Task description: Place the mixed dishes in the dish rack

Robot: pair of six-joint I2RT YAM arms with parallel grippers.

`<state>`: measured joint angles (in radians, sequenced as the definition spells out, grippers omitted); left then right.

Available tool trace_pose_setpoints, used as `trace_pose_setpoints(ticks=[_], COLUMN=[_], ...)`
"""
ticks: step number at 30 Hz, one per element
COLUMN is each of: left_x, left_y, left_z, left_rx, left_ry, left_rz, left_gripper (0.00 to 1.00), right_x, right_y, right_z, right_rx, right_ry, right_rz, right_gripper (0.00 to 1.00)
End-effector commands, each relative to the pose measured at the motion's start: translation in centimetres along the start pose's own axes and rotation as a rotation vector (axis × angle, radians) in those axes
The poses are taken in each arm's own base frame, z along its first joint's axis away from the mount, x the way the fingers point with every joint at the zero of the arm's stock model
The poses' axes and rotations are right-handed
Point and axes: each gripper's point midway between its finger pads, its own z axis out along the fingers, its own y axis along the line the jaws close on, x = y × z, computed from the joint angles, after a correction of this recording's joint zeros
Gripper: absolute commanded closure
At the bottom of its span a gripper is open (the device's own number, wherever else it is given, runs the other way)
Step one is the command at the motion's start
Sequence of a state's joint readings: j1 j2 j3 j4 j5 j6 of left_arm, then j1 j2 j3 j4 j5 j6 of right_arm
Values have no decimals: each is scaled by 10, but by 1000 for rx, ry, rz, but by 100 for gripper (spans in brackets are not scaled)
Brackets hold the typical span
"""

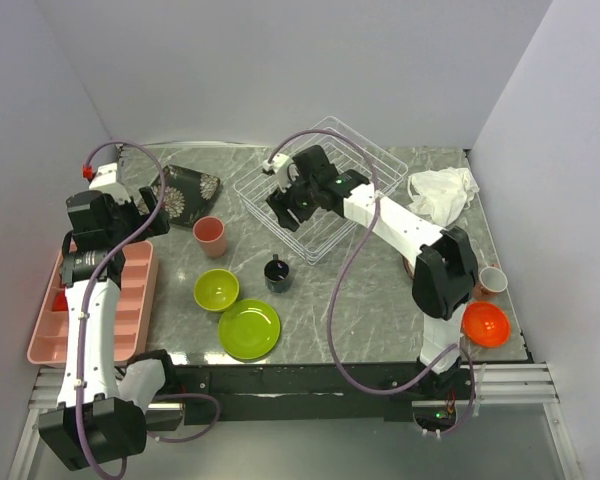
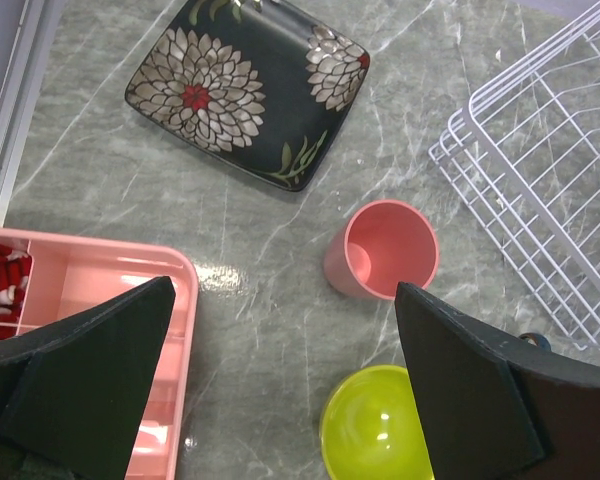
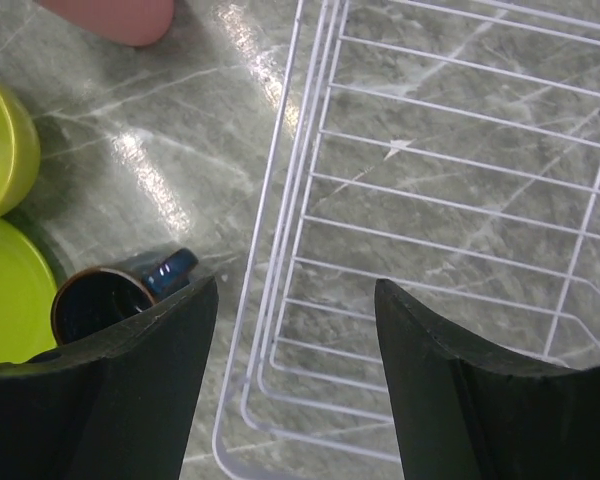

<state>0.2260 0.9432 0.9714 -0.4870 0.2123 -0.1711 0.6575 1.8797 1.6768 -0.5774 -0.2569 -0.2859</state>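
The white wire dish rack (image 1: 325,185) sits at the back centre with nothing in it. My right gripper (image 1: 288,205) hovers open over its near-left corner (image 3: 270,300), with nothing between the fingers (image 3: 295,300). Just outside that corner stands the navy cup (image 3: 95,300). My left gripper (image 2: 285,300) is wide open above bare table, between the salmon cup (image 2: 385,250), the lime bowl (image 2: 375,425) and the black floral plate (image 2: 245,90). The lime plate (image 1: 248,328) lies near the front edge. The orange bowl (image 1: 485,323) and pink cup (image 1: 492,280) sit at the far right.
A pink divided tray (image 1: 95,300) lies along the left edge under my left arm. A white rag (image 1: 442,192) is bunched at the back right beside the rack. White walls close in the table on three sides.
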Motion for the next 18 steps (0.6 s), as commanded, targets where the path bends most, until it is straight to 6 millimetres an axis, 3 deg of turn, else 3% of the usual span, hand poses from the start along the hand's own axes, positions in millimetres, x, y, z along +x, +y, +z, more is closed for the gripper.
trace_pose_setpoints(ticks=[1,9,18], left_x=[-5,-8,-7], left_y=[-4,-4,-3], left_z=[-7,-8,-4], left_rx=[17,15,18], left_ry=[-26,-29,-26], left_rz=[-6,-9,-16], left_gripper=[0,0,1], right_x=[-25,-23,-15], right_y=[8,18,17], right_z=[10,39,45], right_rx=[-22,-39,-52], right_ry=[-50,-15,36], right_rz=[-35,-75,-95], right_gripper=[29,39,68])
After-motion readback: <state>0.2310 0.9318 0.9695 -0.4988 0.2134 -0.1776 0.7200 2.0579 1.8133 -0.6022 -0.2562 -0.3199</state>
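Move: I'm going for the dish rack's near-left rim, which lies about 4 cm left of my open right hand, level in the forward direction and some 4 cm lower. The black mug stands about 10 cm back and 3 cm left of that hand, the red cup roughly 20 cm left and 1 cm back, the green bowl 14 cm back and 19 cm left. From my left hand the rim is about 24 cm to the right and 4 cm ahead, well below. I carry my right hand left and down together, about 4 cm each way, onto the rack's near-left rim, with one finger coming down on either side of the wire. The wrist turns only some 5 degrees counter-clockwise. As I come down I close the fingers from wide to roughly half that gap, narrowing them around the rim and easing to a stop there. ##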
